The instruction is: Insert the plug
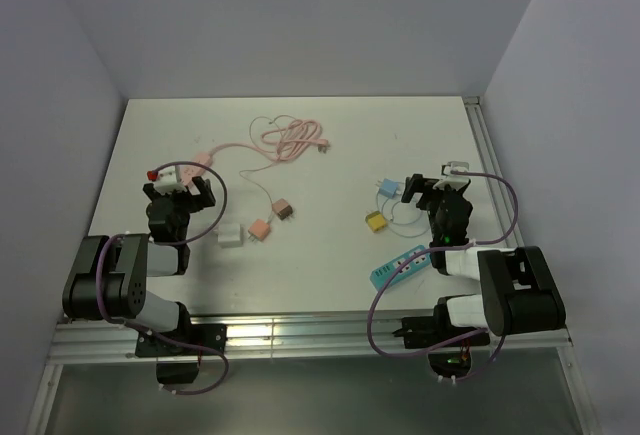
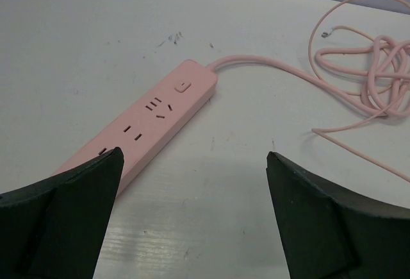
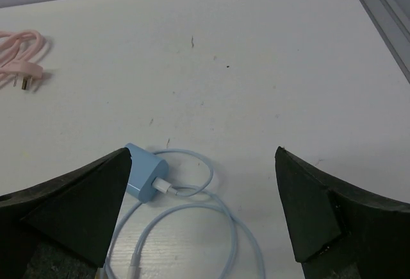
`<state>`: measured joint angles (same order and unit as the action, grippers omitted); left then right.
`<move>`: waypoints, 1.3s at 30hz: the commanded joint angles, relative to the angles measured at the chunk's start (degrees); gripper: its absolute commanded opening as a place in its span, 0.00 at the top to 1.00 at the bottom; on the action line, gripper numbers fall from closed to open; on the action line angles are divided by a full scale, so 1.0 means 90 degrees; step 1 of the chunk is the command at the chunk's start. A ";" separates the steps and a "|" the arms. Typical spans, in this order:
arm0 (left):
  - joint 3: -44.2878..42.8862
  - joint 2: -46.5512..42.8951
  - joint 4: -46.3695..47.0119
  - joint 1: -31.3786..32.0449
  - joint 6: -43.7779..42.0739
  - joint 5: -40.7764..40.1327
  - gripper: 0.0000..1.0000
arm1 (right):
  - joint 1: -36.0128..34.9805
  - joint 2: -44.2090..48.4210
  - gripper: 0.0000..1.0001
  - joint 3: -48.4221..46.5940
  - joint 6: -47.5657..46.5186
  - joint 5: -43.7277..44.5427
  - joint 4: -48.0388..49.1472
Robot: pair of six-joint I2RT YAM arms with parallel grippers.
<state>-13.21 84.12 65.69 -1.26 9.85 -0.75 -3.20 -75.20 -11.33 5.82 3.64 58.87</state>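
Observation:
A pink power strip (image 2: 154, 115) lies on the white table just ahead of my left gripper (image 2: 193, 157), its near end beside the left finger. In the top view only its far end (image 1: 205, 162) shows. Its pink cable (image 2: 378, 67) coils to the right and ends in a pink plug (image 1: 322, 147), which also shows in the right wrist view (image 3: 25, 77). A blue charger (image 3: 146, 173) with a blue cable (image 3: 218, 208) lies by my right gripper's left finger. My right gripper (image 3: 204, 154) is open and empty. My left gripper is open and empty too.
A pink adapter, a brown adapter (image 1: 282, 210) (image 1: 260, 227) and a white adapter (image 1: 231, 236) lie mid-table. A yellow adapter (image 1: 377, 221) and a teal power strip (image 1: 405, 265) lie near the right arm. A metal rail (image 1: 480, 145) runs along the table's right edge.

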 commanded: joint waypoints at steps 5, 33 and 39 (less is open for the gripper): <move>-0.0153 -0.0079 0.0308 0.0003 -0.0176 -0.0063 0.00 | 0.0063 0.0084 0.00 -0.0157 -0.0208 0.0094 0.0431; -0.1500 -0.2265 -0.4376 0.0540 0.1424 -0.1244 0.00 | -0.0064 0.0289 0.00 -0.0196 0.0016 0.1088 0.0179; -0.2369 -0.2901 -0.6809 0.0540 0.3204 -0.1813 0.00 | -0.0532 0.1603 0.00 -0.0294 -0.0208 0.1752 -0.1127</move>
<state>-28.42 60.07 17.87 3.57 29.36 -13.67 -5.80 -66.70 -11.38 5.15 13.47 53.91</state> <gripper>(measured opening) 0.995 0.998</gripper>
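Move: Some 18 cm to the left hand's right and 8 cm back lies the salmon plug, about 8 cm below; the brown plug is 23 cm right and 3 back, the white block 10 right and 10 back, the pink strip's middle 5 ahead and 3 left. The blue plug lies about 9 cm left of the right hand, 2 ahead and 9 below; from that hand the yellow plug is 12 left, 6 back, the teal strip 6 left, 18 back. Rising about 7 cm off its hover by the pink strip, the left hand eases slightly forward, then draws back past its start, empty and wide open, rolling its left side down some 15 degrees and turning counter-clockwise. Late on, the right hand, also empty and open, shifts a little right, turns slightly clockwise and lifts about 3 cm above the table by the blue plug. ##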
